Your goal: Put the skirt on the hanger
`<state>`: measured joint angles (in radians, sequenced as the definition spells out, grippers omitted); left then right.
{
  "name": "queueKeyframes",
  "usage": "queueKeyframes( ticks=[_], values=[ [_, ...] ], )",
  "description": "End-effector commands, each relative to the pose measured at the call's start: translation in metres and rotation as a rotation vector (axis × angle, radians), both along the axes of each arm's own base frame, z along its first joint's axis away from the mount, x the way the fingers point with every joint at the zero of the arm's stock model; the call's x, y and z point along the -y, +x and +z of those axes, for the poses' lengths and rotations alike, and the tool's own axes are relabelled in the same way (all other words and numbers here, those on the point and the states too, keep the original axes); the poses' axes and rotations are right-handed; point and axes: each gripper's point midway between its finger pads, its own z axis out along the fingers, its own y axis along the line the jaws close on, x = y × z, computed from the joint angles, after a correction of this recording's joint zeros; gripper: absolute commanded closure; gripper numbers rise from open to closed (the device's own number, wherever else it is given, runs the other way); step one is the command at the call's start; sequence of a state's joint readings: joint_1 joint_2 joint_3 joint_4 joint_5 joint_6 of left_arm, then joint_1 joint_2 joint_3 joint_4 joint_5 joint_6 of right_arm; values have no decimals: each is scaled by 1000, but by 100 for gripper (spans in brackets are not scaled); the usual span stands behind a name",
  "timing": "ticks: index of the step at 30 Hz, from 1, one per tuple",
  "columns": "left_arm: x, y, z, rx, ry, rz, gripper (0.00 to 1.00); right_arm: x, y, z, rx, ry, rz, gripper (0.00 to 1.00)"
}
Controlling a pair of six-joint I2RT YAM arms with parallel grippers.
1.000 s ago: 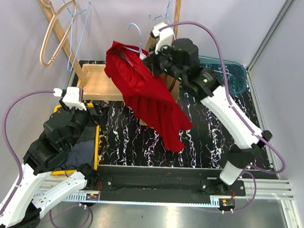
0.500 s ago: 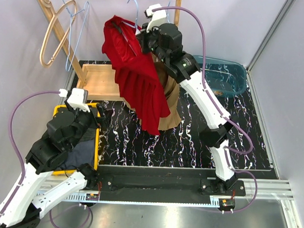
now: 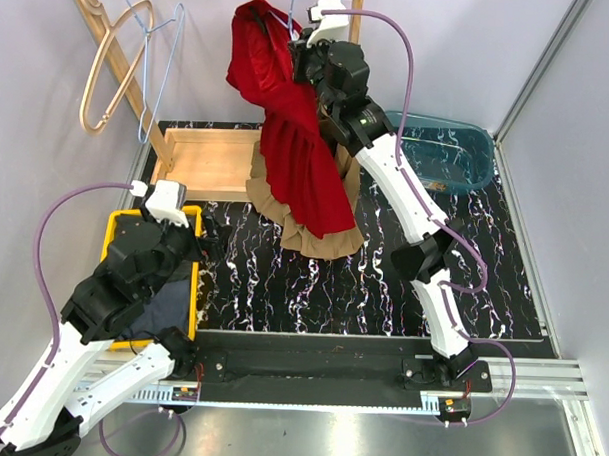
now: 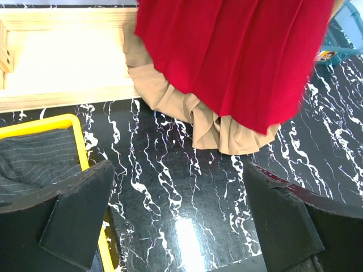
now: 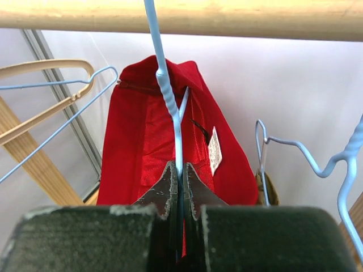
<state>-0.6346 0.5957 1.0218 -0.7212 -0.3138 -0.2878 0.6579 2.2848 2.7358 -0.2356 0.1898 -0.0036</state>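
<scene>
The red skirt (image 3: pixel 295 153) hangs from a light-blue wire hanger (image 5: pixel 170 96) just below the wooden rail (image 5: pixel 238 20). My right gripper (image 5: pixel 180 173) is shut on the hanger's wire below its twisted neck, and the skirt (image 5: pixel 142 147) drapes behind the jaws. The hanger's hook crosses the rail and runs out of the frame. In the top view the right gripper (image 3: pixel 309 50) is up at the rail's right end. My left gripper (image 4: pixel 184 221) is open and holds nothing, high over the black marble table next to the yellow bin (image 4: pixel 79 141), with the skirt's hem (image 4: pixel 238 56) ahead of it.
A tan garment (image 3: pixel 319 239) hangs behind the skirt. Empty hangers hang on the rail: a wooden one (image 3: pixel 110 61) and a blue one (image 3: pixel 160 68). The yellow bin holds dark striped cloth (image 4: pixel 39 158). A teal bin (image 3: pixel 457 153) sits back right, beside the rack's wooden base (image 3: pixel 212 160).
The right arm has lifted the hanger and skirt up and back to the rail, and the skirt now hangs straight down. The left arm has shifted slightly.
</scene>
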Motion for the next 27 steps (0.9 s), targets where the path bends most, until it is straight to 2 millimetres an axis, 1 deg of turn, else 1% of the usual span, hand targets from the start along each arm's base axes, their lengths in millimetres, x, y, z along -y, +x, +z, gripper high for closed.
queueKeyframes(
  ticks=[1,3,5,6,9,13,16,17,18,19,20,21,22,23,24,25,26,27],
  values=[
    [3,1,4,14,-23,-5,1,31,-16,91,242,185,-40,100],
    [3,2,2,9,-19,-3,1,32,-9,84,233,176,-39,100],
    [3,3,2,10,-17,-1,1,25,-7,76,210,182,-7,100],
    [3,4,1,6,-11,0,1,19,-5,67,193,168,10,100],
    [5,7,-2,-3,-6,2,1,1,-5,49,147,147,90,100],
    [8,9,-5,-10,-7,-4,1,-24,-17,35,103,128,216,100],
    [9,9,-6,-9,-8,-6,1,-32,-26,32,84,120,236,100],
    [8,9,-7,-11,-6,-3,1,-32,-27,32,74,124,232,99],
    [8,9,-6,-10,-7,-1,1,-32,-27,32,67,127,227,92],
    [8,9,-6,-9,-7,-1,1,-30,-27,33,61,137,216,78],
    [7,8,-5,-5,-7,0,1,-26,-27,34,51,142,191,45],
    [6,8,-5,-4,-9,3,1,-20,-26,37,47,150,162,33],
    [5,8,-4,0,-11,6,1,-16,-27,38,43,151,151,23],
    [3,7,-3,3,-15,16,1,-10,-32,46,46,152,144,15],
    [2,8,-3,2,-21,29,1,-4,-35,51,46,157,128,0],
    [-3,8,-2,9,-22,55,1,1,-40,58,51,160,120,0],
    [-5,8,0,13,-25,64,1,13,-50,70,59,165,107,0],
    [-8,7,1,14,-29,78,1,21,-54,76,60,174,85,0]
  ],
)
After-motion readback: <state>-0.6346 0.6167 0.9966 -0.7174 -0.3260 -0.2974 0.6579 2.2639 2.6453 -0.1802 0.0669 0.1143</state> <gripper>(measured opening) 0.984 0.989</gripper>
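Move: The right gripper holds the hanger wire just below its neck, with the red skirt on it. The wooden rail to hang it on crosses about 12 cm above and some 5 cm ahead of the hand. The hanger with the tan skirt is about 5 cm ahead and 8 cm to the right, roughly level; the rack's right post is about 11 cm right and 3 cm ahead. From the left hand, that stretch of rail lies some 37 cm ahead, 11 cm right and 30 cm up. Ease the right gripper barely a centimetre farther forward under the rail, then lower it about 2 cm while carrying it some 3 cm left and turning it roughly 10 degrees counter-clockwise, to set the hook on the rail. Then open the fingers wide to let go of the hanger wire, and begin to draw back. ##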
